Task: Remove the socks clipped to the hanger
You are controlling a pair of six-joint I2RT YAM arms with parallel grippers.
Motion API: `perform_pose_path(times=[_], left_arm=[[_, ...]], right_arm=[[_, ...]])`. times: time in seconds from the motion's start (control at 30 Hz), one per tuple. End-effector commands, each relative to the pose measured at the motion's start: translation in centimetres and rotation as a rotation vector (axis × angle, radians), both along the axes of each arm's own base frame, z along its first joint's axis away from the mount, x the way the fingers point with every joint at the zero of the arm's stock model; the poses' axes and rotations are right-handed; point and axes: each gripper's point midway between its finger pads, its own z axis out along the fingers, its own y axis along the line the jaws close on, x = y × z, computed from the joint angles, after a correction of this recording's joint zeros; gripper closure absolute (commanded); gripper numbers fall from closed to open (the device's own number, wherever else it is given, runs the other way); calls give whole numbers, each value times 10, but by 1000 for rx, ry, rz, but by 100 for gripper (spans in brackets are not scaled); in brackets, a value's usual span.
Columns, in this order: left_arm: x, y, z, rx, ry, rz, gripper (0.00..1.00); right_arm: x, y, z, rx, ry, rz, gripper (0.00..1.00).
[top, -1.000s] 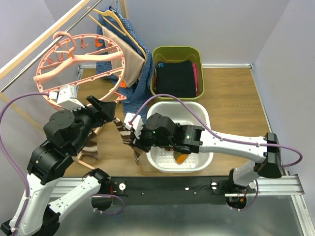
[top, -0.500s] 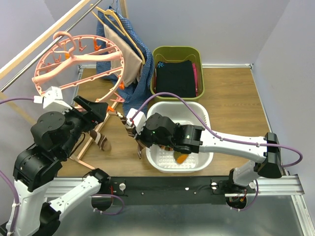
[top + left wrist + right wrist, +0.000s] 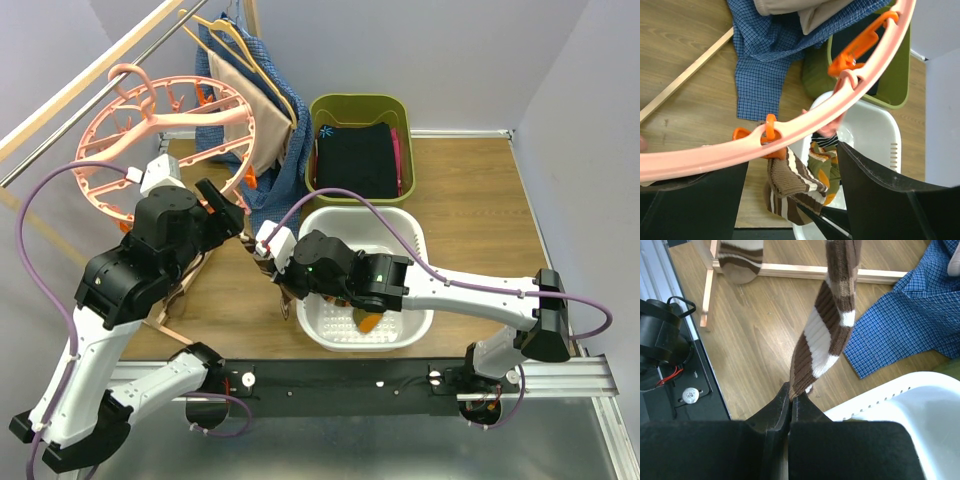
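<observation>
The salmon-pink hanger (image 3: 165, 125) hangs at the back left; its ring (image 3: 805, 125) runs across the left wrist view. An orange clip (image 3: 768, 145) under the ring pinches a brown-and-white striped sock (image 3: 790, 182). My left gripper (image 3: 792, 157) is open, one finger on each side of the ring and that clip. My right gripper (image 3: 791, 396) is shut on the lower end of this sock (image 3: 827, 335), which is stretched up from it. An olive-and-orange sock (image 3: 827, 165) lies in the white basket (image 3: 405, 225). Another striped sock (image 3: 742, 255) hangs over the wooden frame.
A green bin (image 3: 325, 110) with black folded clothing stands at the back. A blue checked garment (image 3: 765, 60) and a beige one hang on thin hangers from the rail, next to the ring. The rack's wooden base (image 3: 790, 271) lies on the table at the left.
My left arm has moved down a little, bringing its open fingers around the hanger's ring at the clip. The right gripper has kept its hold on the brown striped sock.
</observation>
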Motion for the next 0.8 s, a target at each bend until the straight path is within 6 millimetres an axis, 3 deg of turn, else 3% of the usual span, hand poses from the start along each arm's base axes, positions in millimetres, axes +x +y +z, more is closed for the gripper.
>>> perform_pose_path(times=[0.0,0.23,0.57,0.77], left_arm=[[3,14,-3,8,-1,94,22],[7,33,-8,17,-19,219,35],[12,40,-13,10,-45,282,44],[15,46,-8,0,-83,319,57]], right_arm=[[0,2,8,19,-8,4,92],[-2,1,8,21,-3,10,92],[-7,2,12,38,22,29,92],[-12,1,11,36,48,43,92]])
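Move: The orange clip holding the brown striped sock is about 2 cm ahead of my left hand, 3 cm to its left and 2 cm lower. An empty orange clip on the hanger sits about 7 cm ahead and 5 cm to the right of that hand, and my right gripper, pinching the sock, is roughly 4 cm back, 2 cm right and 11 cm below it. From my right hand, the sock's clip is some 6 cm ahead, 5 cm left and 9 cm up. I slide my left hand about 4 cm, mostly left and also down, while swinging it some 15 degrees counter-clockwise so its fingers come round either side of the sock's orange clip under the hanger rim. On the way I close the wide-open fingers to about half. My right hand stays put, keeping its pinch on the sock. ##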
